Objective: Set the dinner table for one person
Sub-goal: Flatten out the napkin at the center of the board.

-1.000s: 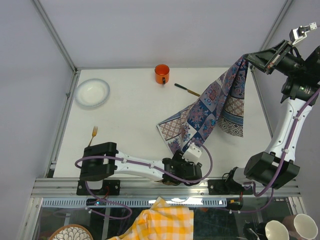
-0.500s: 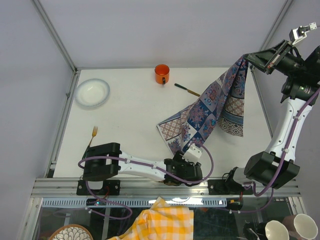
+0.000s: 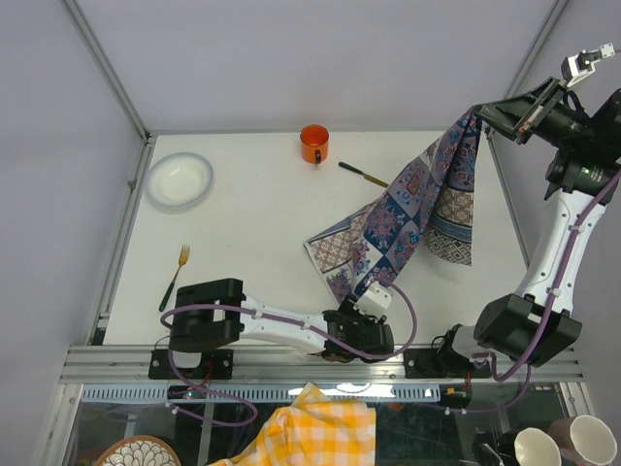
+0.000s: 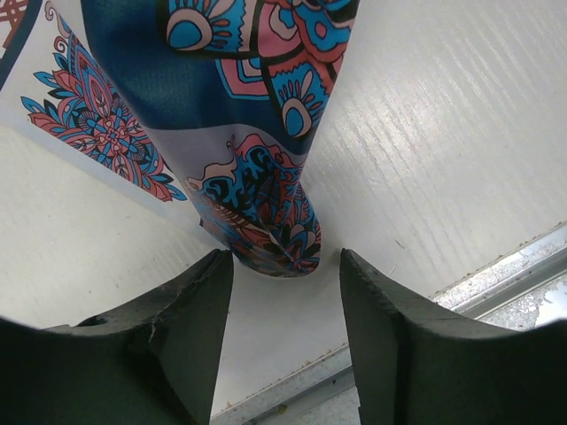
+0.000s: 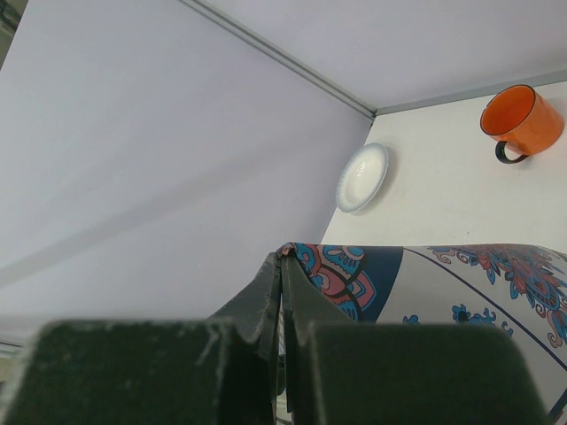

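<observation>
A blue-and-purple patterned cloth (image 3: 417,209) hangs over the right side of the white dinner table (image 3: 252,223). My right gripper (image 3: 482,114) holds it up high, shut on its top corner (image 5: 282,258). The cloth's lower end rests on the tabletop. My left gripper (image 4: 285,266) is low by the near edge, open. The cloth's folded bottom corner (image 4: 266,235) lies just at its fingertips, touching neither finger. In the top view the left gripper (image 3: 357,303) sits right under the cloth's lower tip.
An orange mug (image 3: 313,144) stands at the back, with a dark-handled utensil (image 3: 364,175) beside it. At the back left is a white bowl (image 3: 179,180). A fork (image 3: 175,276) lies front left. The aluminium frame rail (image 4: 505,279) runs just in front of the left gripper.
The left arm has shifted slightly right and toward the near edge, uncovering the fork's handle. The right arm and the hanging cloth have not moved.
</observation>
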You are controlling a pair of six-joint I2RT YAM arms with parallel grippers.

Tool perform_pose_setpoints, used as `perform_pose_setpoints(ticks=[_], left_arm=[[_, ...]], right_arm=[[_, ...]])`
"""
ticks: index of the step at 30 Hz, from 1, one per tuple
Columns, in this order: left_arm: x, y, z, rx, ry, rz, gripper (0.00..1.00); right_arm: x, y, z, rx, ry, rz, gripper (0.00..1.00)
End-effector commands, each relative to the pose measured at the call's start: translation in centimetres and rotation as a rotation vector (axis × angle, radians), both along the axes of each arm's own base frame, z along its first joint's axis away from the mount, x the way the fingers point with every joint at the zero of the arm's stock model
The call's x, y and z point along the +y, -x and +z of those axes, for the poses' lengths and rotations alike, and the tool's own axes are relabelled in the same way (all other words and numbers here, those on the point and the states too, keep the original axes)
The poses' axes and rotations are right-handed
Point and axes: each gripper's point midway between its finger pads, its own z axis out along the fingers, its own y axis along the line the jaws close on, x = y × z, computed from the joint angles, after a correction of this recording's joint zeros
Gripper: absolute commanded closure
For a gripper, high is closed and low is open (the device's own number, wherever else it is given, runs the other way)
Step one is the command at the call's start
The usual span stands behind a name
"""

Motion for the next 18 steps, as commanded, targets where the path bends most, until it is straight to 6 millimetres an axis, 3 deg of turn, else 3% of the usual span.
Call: perform_pose_setpoints(ticks=[1, 4, 8, 11, 14, 16, 18], left_arm=[[-1.1, -0.2, 1.0, -0.039, 0.036, 0.009, 0.5], [-1.1, -0.2, 1.2, -0.044, 0.038, 0.009, 0.64], [-1.4, -0.2, 2.1, -0.041, 0.045, 0.017, 1.0], [-0.9, -0.3, 4.4, -0.038, 0.03, 0.052, 1.0], [1.2, -1.0, 9.5, -0.064, 0.019, 0.154, 1.0], [3.9, -1.8, 14.6, -0.084, 0.098, 0.314, 1.0], [7.9, -2.8, 19.5, -0.119, 0.179, 0.458, 1.0]], right_arm=[[0.7, 0.9, 2.3, -0.072, 0.031, 0.003, 1.0], [0.7, 0.8, 2.2, -0.072, 0.031, 0.003, 1.0], [0.7, 0.7, 2.1, -0.068, 0.03, 0.006, 1.0], [0.6, 0.7, 2.0, -0.065, 0.03, 0.006, 1.0], [0.6, 0.6, 1.8, -0.064, 0.032, 0.004, 1.0], [0.6, 0.6, 1.7, -0.061, 0.034, 0.003, 1.0], [0.5, 0.5, 1.5, -0.057, 0.034, -0.001, 1.0]])
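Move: Between the left hand's parted fingertips, practically at the hand point and perhaps 1 cm lower, lies the near corner of the patterned napkin. The board's front edge is about 6 cm behind. The knife lies some 39 cm ahead and 4 cm to the right, the mug some 45 cm ahead and 9 cm to the left. From the right hand, that corner is about 23 cm back, 19 cm to the left and 46 cm down. Closing on the napkin's near corner, the left fingers go from half open to shut and pinch the cloth while the hand stays in place. Then the left hand rises with gathering speed, about 7 cm straight up off the board, turning some 10 degrees counter-clockwise. High on the right, the right hand stays put and keeps its hold on the napkin's other end. ##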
